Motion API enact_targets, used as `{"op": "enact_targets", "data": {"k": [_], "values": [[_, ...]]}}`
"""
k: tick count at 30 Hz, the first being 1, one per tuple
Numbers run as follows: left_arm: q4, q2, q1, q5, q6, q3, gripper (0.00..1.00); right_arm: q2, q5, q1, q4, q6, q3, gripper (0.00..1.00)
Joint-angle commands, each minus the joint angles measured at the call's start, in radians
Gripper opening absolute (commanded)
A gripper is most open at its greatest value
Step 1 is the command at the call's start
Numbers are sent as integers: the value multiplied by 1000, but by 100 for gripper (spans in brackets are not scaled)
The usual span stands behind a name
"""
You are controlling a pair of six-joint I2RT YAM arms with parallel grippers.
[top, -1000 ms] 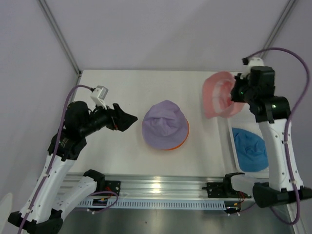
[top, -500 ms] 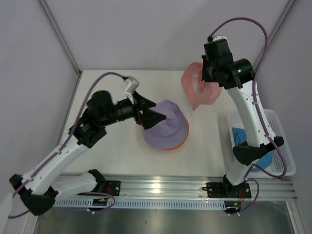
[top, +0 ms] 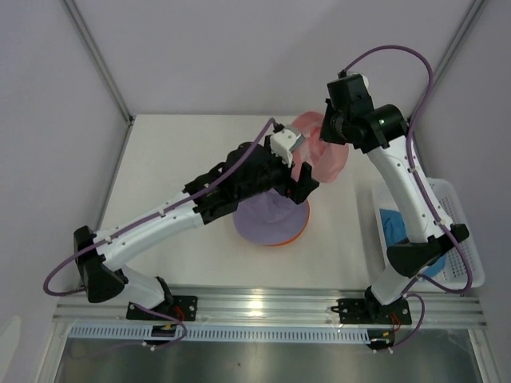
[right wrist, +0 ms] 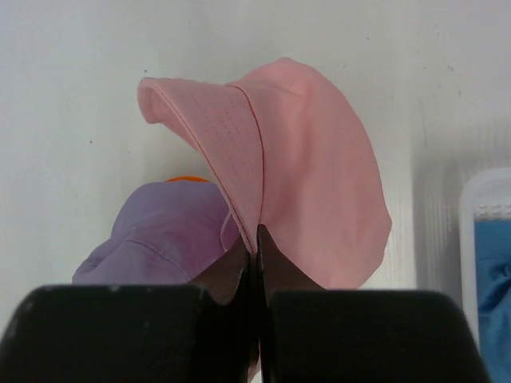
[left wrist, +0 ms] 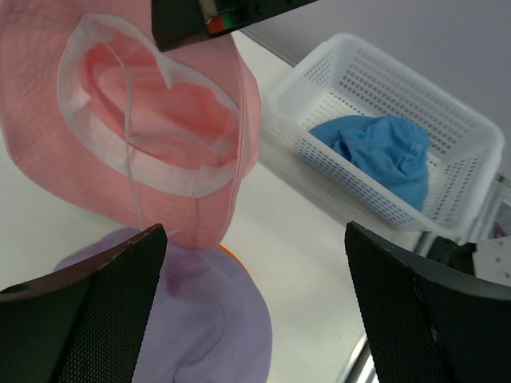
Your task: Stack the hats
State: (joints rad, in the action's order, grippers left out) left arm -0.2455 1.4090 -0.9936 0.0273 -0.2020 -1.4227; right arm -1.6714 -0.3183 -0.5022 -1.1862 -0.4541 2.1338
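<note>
My right gripper [top: 334,136] is shut on the brim of the pink hat [top: 319,155] and holds it hanging above the table, by the far right side of the stack. The pink hat also shows in the right wrist view [right wrist: 311,183] and, with its inside facing the camera, in the left wrist view [left wrist: 152,120]. The pale purple hat [top: 267,215] lies on the orange hat [top: 297,227], of which only a rim shows. My left gripper [top: 307,187] is open and empty, over the purple hat's far right edge, just below the pink hat. The blue hat [top: 399,227] lies in the white basket [top: 467,255].
The white slotted basket [left wrist: 447,128] stands at the table's right edge, beside the right arm's base. The left arm stretches diagonally across the middle of the table. The metal rail [top: 263,307] runs along the near edge.
My right gripper has carried the pink hat leftward from the basket toward the stack. My left arm has reached right across the table, its gripper now by the pink hat.
</note>
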Motion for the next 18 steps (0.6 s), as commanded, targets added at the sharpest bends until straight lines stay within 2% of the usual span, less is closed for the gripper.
{"op": "enact_targets", "data": {"k": [1,8,10,14,15,17,18], "values": [[95,41,-40,78,119,-65,95,50,47,-7,80,-52,-9,0],[89,165,-56,63,176,-163,92,81,87,2,114,-57,-24,0],[127,180,-62,62,174,-171,83,101,110,26,140,-63,-69,0],[153,225,-66,79,170,-202,67,142,251,62,209,-72,-150,0],[155,232,-66,82,171,-203,53,147,251,62,215,-72,-156,0],[158,255,-65,100,168,-225,35,156,255,63,217,-69,-166,0],[161,263,-66,106,167,-226,29,159,254,63,217,-69,-169,0]]}}
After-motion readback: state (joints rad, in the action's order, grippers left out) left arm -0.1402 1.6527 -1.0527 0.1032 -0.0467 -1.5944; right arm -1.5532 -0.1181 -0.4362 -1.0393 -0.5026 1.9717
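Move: The left hand, empty and open, goes for the pink hat hanging from the right gripper: the hat's middle is roughly 9 cm ahead of this hand, 5 cm to its right and a little below it. The right gripper is about 11 cm ahead and 5 cm right, nearly level in height. The purple hat, with the orange one under it, lies about 7 cm to the left hand's left, level fore-and-aft, some 19 cm down; from the right hand it is about 12 cm back, 13 cm left and 20 cm down. The left hand reaches about 7 cm, mostly to the right and also some 3 cm forward, with its fingers tipping up slightly, until the pink hat's near edge comes between them; late in the reach they begin to shut, going from wide open to about a third open. The right hand keeps its shut pinch on the other part of the hat, staying within about 1.5 cm of its place while it rolls some 10 degrees, its left side rising. ##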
